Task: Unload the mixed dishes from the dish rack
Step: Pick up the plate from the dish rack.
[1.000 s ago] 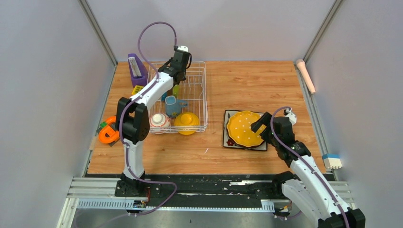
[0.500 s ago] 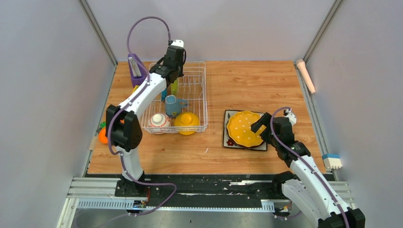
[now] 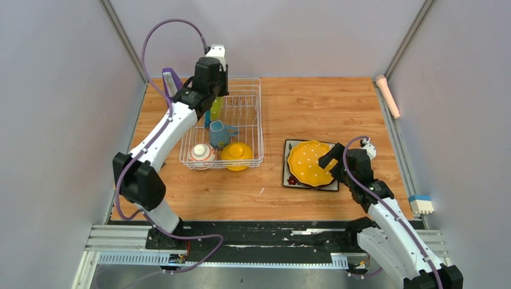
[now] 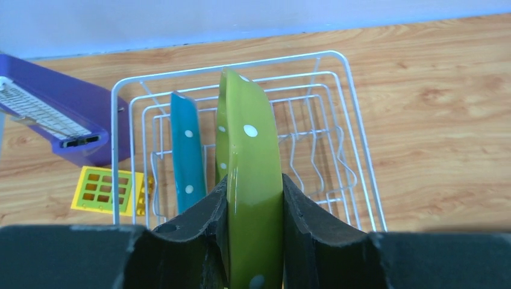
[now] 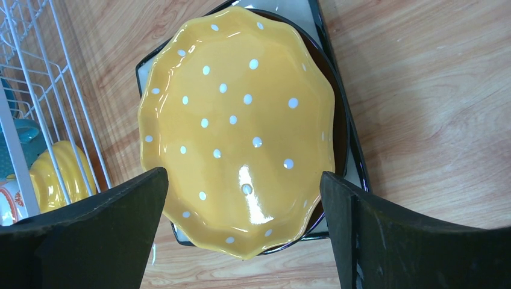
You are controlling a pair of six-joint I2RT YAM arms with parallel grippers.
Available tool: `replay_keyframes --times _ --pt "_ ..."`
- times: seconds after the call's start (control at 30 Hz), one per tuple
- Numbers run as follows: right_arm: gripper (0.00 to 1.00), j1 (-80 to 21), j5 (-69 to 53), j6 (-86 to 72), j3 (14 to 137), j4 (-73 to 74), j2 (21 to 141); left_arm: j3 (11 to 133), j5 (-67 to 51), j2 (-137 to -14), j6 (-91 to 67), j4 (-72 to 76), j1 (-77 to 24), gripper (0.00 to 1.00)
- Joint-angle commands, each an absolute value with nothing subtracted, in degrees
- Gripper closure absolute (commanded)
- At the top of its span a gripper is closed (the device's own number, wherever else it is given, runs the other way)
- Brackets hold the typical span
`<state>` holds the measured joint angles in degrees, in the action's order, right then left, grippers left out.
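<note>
The white wire dish rack (image 3: 260,120) stands at the back left. My left gripper (image 3: 214,101) is shut on the rim of the green-dotted plate (image 4: 250,156), which stands on edge over the rack's back end. The blue-dotted plate (image 4: 185,150) stands in the prongs just left of it. A blue-grey mug (image 3: 220,133), a yellow bowl (image 3: 237,153) and a red-and-white bowl (image 3: 201,154) sit in the rack's near half. The yellow plate (image 5: 241,120) lies on a dark round plate, on a pale square plate at the right. My right gripper (image 5: 244,211) hovers open at that stack's right edge.
A purple slanted holder (image 4: 54,120) and a small yellow grid block (image 4: 108,189) lie just left of the rack (image 4: 355,120). A pink stick (image 3: 387,96) lies along the right rail. A white and blue block (image 3: 420,205) sits at the near right.
My left arm has swung up and to the back left, carrying the green-dotted plate higher over the rack. The right arm has not moved.
</note>
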<state>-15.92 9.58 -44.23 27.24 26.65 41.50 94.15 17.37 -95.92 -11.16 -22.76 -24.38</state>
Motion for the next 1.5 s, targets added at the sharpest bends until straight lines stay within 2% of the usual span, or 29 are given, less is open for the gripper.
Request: replay_keyframes --times 0.0,0.3,0.53,0.7,0.87,1.03,1.47 --pt "0.0 -15.74 10.79 -43.65 27.25 24.7 39.87 90.83 8.1 -86.09 -8.15 -7.22 -24.69 1.0" --pt "0.0 -15.76 11.27 -43.76 27.16 24.77 38.31 86.64 -10.7 -80.24 2.14 -3.71 -25.63 1.0" --pt "0.0 -15.78 10.64 -44.24 30.36 25.49 37.65 81.59 -20.81 -75.43 29.85 -6.91 -35.32 1.0" --pt "0.0 -15.81 8.12 -46.95 37.63 27.65 38.5 75.67 -20.57 -71.7 42.83 -9.53 -44.87 1.0" --pt "0.0 -15.77 3.95 -50.71 43.08 29.33 39.77 72.29 -19.04 -69.94 50.32 -12.98 -49.62 1.0" --pt "0.0 -15.81 -5.31 -54.87 46.52 29.37 41.32 67.05 -15.63 -68.56 57.09 -13.5 -56.32 1.0" --pt "0.05 -15.74 -26.7 -57.23 44.17 29.36 47.98 56.15 -3.26 -66.33 67.06 -1.07 -67.08 1.0"
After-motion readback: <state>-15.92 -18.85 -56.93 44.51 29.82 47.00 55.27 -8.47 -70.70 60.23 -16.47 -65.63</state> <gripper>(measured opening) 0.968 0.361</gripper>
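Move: The left hand already grips the green plate above the rack; the yellow plate it is carried towards lies about 22 cm back, 35 cm right and 25 cm below. Nearer are the blue plate, level and 6 cm left, the blue mug 12 cm straight back, and the yellow dish 20 cm back, 8 cm right. From the empty right hand, the green plate is 24 cm ahead, 42 cm left, 12 cm up; the yellow plate 2 cm ahead, 7 cm left. Left hand swings green plate back 30 cm, right and clockwise towards the open right hand, which rises leftward. ##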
